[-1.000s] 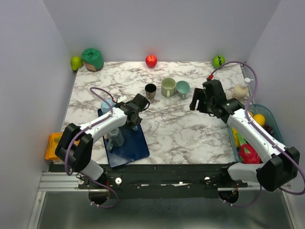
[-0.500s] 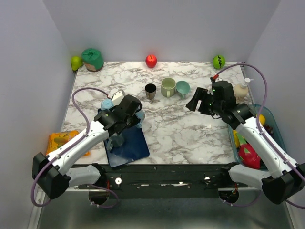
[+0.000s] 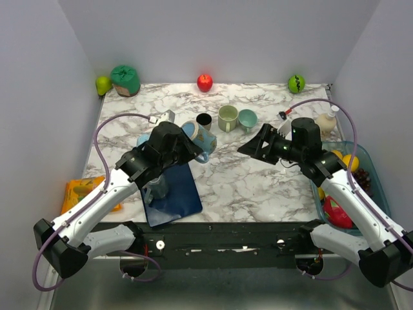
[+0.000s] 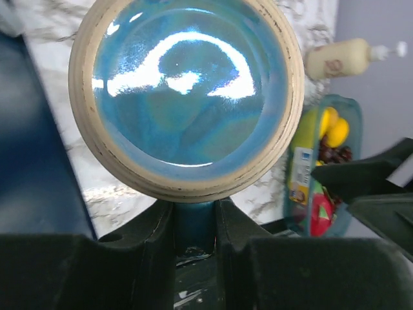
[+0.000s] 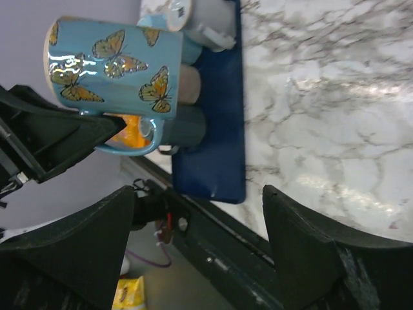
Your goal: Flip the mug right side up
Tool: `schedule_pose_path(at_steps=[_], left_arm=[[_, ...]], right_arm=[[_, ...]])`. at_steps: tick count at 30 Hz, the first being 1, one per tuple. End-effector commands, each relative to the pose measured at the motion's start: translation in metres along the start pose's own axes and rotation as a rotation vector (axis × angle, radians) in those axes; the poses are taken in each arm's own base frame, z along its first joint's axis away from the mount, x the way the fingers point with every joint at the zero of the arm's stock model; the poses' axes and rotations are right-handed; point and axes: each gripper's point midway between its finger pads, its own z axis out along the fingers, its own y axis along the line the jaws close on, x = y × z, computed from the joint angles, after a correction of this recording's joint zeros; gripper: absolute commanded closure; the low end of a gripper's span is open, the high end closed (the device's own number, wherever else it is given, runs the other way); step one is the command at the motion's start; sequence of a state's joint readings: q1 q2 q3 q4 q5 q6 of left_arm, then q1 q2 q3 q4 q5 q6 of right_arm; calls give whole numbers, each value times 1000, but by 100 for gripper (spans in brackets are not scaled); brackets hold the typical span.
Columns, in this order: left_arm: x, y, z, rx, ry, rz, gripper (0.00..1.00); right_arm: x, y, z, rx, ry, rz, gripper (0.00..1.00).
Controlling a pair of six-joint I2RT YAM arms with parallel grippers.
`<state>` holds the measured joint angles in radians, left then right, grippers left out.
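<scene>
The mug (image 3: 201, 139) is light blue with orange butterflies and hangs tipped on its side above the marble table, right of the blue mat. My left gripper (image 3: 188, 152) is shut on its handle. In the left wrist view the handle (image 4: 193, 223) sits between the fingers, and the mug's round blue end with a cream rim (image 4: 187, 97) fills the frame. My right gripper (image 3: 245, 148) is open and empty, a short way right of the mug, fingers pointing at it. The right wrist view shows the mug (image 5: 116, 64) sideways beyond the open right gripper (image 5: 197, 192).
A blue mat (image 3: 181, 197) near the left front holds another upturned cup (image 3: 157, 187). A black cup (image 3: 204, 121), a green mug (image 3: 227, 117) and a teal mug (image 3: 248, 118) stand at mid-back. A soap bottle (image 3: 326, 123) and a fruit bin (image 3: 369, 157) are at the right.
My left arm has lifted the mug off the mat, up and to the right. My right gripper has swung left toward it, turned its fingers at the mug and opened a little wider.
</scene>
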<state>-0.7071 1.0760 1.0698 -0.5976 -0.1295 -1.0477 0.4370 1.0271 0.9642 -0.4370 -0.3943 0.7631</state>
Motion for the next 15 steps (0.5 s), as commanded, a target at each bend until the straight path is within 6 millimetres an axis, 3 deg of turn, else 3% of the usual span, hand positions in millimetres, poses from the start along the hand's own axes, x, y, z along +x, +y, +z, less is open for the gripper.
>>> schedule_pose_path(at_steps=[1,6,15], left_arm=[[-52,-110,-52,442,-138,1,100],[-56,-154,-74,628,-106,0,100],[-64,-201,-101,839,-117,11,100]], right_arm=[[-2,49,-13,-227,17,53,13],[-2,77,-18,-366,54,120,11],[-13,119,-20,-546,71,229,11]])
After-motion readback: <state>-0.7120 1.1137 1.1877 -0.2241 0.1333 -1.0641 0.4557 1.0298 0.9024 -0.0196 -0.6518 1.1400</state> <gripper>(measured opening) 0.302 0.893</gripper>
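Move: The blue butterfly mug, held by its handle in the left gripper, has its body about 6 cm ahead of that hand; the open right gripper waits roughly 16 cm to the left hand's right, about level. From the right hand the mug is some 15 cm left and 4 cm ahead. About 19 cm ahead of the right hand and 19 cm lower stand the pale green mug, 5 cm left, and the teal mug, 3 cm right. Keep the left gripper pinched on the blue mug's handle and lift it about 13 cm while carrying it half as far right, towards the right gripper, swinging the fingers up and clockwise by some 30 degrees. Meanwhile raise the right gripper and bring it left to meet the mug, levelling its fingers and keeping them wide open. ##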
